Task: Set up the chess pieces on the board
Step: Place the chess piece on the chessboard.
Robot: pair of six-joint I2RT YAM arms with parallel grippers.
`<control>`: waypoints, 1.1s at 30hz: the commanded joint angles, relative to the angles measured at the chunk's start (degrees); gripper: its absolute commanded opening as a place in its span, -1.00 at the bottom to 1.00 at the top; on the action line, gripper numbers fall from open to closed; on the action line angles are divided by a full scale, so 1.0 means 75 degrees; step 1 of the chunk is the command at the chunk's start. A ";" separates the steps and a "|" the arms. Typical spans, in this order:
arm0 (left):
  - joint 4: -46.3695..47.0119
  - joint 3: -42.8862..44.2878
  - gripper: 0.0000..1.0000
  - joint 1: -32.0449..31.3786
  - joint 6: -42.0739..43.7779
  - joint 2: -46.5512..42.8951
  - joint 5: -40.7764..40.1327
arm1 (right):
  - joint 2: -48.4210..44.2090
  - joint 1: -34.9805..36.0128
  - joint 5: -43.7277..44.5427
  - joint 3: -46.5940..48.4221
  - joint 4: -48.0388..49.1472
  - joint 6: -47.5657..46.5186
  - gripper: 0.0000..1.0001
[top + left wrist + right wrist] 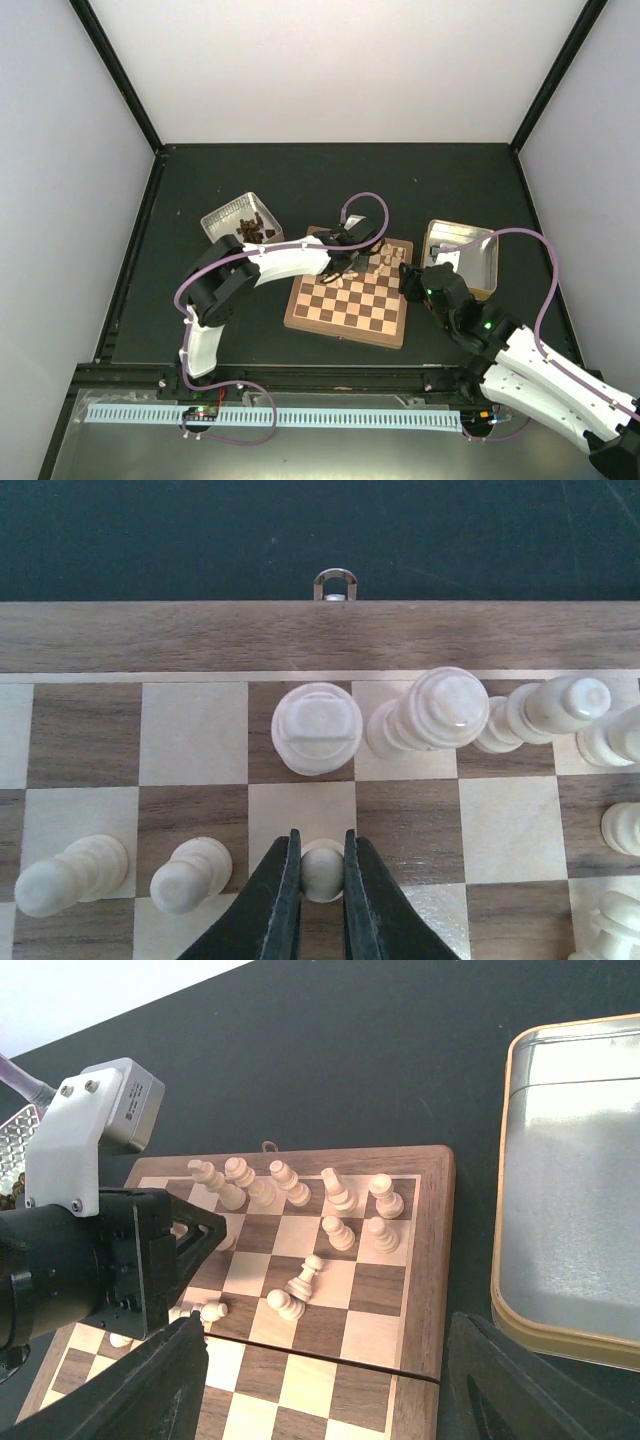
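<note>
The board point(348, 300) lies mid-table, its brown rim point(150, 635) running along the far side in the left wrist view. My left gripper point(322, 845) is shut on a small cream pawn point(322, 872), which stands on a square in the second row. Behind it stand a flat-topped piece point(316, 728) and taller chess pieces point(430, 710) in the back row. Two pawns point(190, 875) stand to its left. My right gripper point(330, 1390) hovers open over the board's right part point(430, 1260), holding nothing. Two pieces point(305, 1278) lean or lie near the middle squares.
An open metal tin point(462, 258) sits just right of the board, looking bare inside point(575, 1180). Another tin point(240, 222) holding dark pieces stands at the back left. White walls border the dark table. The left arm's wrist point(90, 1250) fills the left of the right wrist view.
</note>
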 commanded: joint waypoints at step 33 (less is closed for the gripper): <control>0.0031 -0.0185 -0.32 0.0052 -0.0105 -0.1315 0.0389 | -0.0220 -0.0012 -0.0097 0.0260 -0.0115 -0.0192 0.36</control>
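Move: The left hand holds a white pawn over its square in the second row, right under the fingers, the board about 3 cm below. The flat-topped piece stands some 3 cm straight ahead, the round-headed piece about 3 cm ahead and 3 cm to the right. The nearest standing pawn is roughly 3 cm to the left and level. From the right hand that square lies about 9 cm ahead, 13 cm to the left and 14 cm below. Holding almost still at first, the left hand keeps its pinch on the pawn, then opens its fingers moderately to let go, easing back half a centimetre or so and a touch down. With the fingers clear, it rises about 4 cm off the pawn, the wrist rolling some 5 degrees so its left side dips. ##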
